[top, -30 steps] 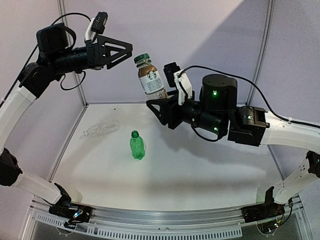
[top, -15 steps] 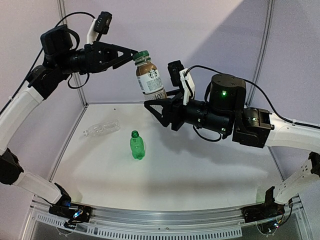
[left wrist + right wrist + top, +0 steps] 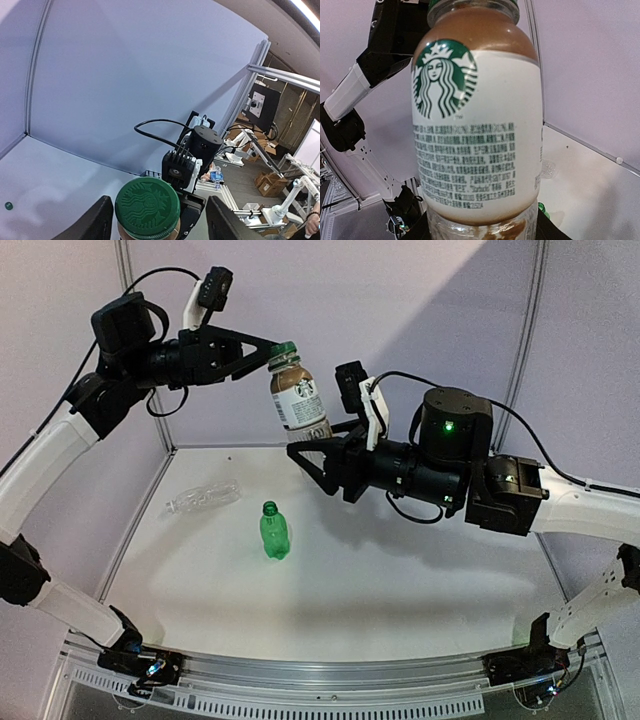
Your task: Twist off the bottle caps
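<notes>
The labelled bottle (image 3: 296,395), clear with a white-and-brown label, is held upright in the air by my right gripper (image 3: 320,440), which is shut on its base. It fills the right wrist view (image 3: 477,125), where the gripper (image 3: 477,231) sits at the bottom edge. Its dark green cap (image 3: 284,348) sits between the jaws of my left gripper (image 3: 268,352). In the left wrist view the gripper (image 3: 160,212) is open and both fingers stand clear of the cap (image 3: 147,206). The green bottle (image 3: 274,532) stands capped on the table. The clear ribbed bottle (image 3: 203,497) lies on its side.
The white table (image 3: 400,570) is walled at the back and sides by pale panels with metal posts (image 3: 138,330). The right arm's body (image 3: 455,455) hangs above the table's right half. A rail (image 3: 330,680) runs along the near edge.
My left gripper has come down and to the right, from apart from the bottle to straddling its green cap. The right arm has shifted the bottle slightly to the left.
</notes>
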Controlling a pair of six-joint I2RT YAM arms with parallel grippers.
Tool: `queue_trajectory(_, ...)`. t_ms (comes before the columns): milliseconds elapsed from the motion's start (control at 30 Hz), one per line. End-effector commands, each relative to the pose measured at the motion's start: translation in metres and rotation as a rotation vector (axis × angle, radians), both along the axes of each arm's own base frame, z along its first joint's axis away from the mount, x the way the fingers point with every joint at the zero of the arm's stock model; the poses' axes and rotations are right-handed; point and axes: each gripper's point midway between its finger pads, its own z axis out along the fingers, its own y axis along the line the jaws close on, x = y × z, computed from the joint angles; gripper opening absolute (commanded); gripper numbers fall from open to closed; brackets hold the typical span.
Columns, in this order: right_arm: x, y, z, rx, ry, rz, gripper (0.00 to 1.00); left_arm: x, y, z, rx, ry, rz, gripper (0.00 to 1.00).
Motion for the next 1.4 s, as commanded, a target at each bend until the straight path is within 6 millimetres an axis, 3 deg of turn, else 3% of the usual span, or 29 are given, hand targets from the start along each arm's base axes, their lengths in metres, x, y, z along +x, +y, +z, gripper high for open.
queue_trajectory(0, -0.006, -0.003, 0.008, 0.020, 0.003, 0.017, 0.22, 0.007, -0.003, -0.007, 0.004, 0.016, -0.002, 0.62)
queue_trajectory(300, -0.005, -0.002, 0.008, 0.020, 0.003, 0.019, 0.22, 0.014, -0.005, -0.014, 0.013, 0.040, 0.016, 0.40)
queue_trajectory(500, -0.006, -0.001, 0.007, 0.019, 0.006, 0.022, 0.22, 0.018, -0.006, -0.017, 0.016, 0.049, 0.025, 0.58)
queue_trajectory(700, -0.005, 0.000, 0.008, 0.017, 0.003, 0.021, 0.22, 0.018, -0.008, -0.020, 0.018, 0.050, 0.017, 0.64)
queue_trajectory(1000, -0.004, 0.005, 0.006, 0.006, 0.003, 0.023, 0.22, 0.017, -0.009, -0.021, 0.023, 0.044, 0.005, 0.32)
queue_trajectory(1300, 0.015, 0.000, 0.005, -0.023, -0.009, -0.092, 0.23, 0.025, -0.007, -0.034, 0.071, 0.088, 0.061, 0.29)
queue_trajectory(1367, 0.024, -0.003, -0.006, -0.075, 0.000, -0.144, 0.23, 0.033, -0.005, -0.038, 0.091, 0.120, 0.123, 0.29)
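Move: The green cap of the brown bottle is almost at my left hand's fingertips, only about 1 cm ahead, 1 cm to the right and 1 cm below. Down on the table, some 50 cm below that hand, are the green bottle, about 12 cm ahead and 8 cm left, and the clear bottle, about 24 cm ahead and 30 cm left. My right hand holds the brown bottle low, with the cap about 11 cm above, 2 cm ahead and 2 cm left. I close my left fingers partway around the green cap, open them again almost as far, then shut them and pinch the cap's sides, the grip effort rising. Meanwhile my left hand creeps about 1.5 cm forward and as much down, barely turning. My right hand keeps its hold low on the bottle, sinking about 1 cm and easing slightly forward at the end. ##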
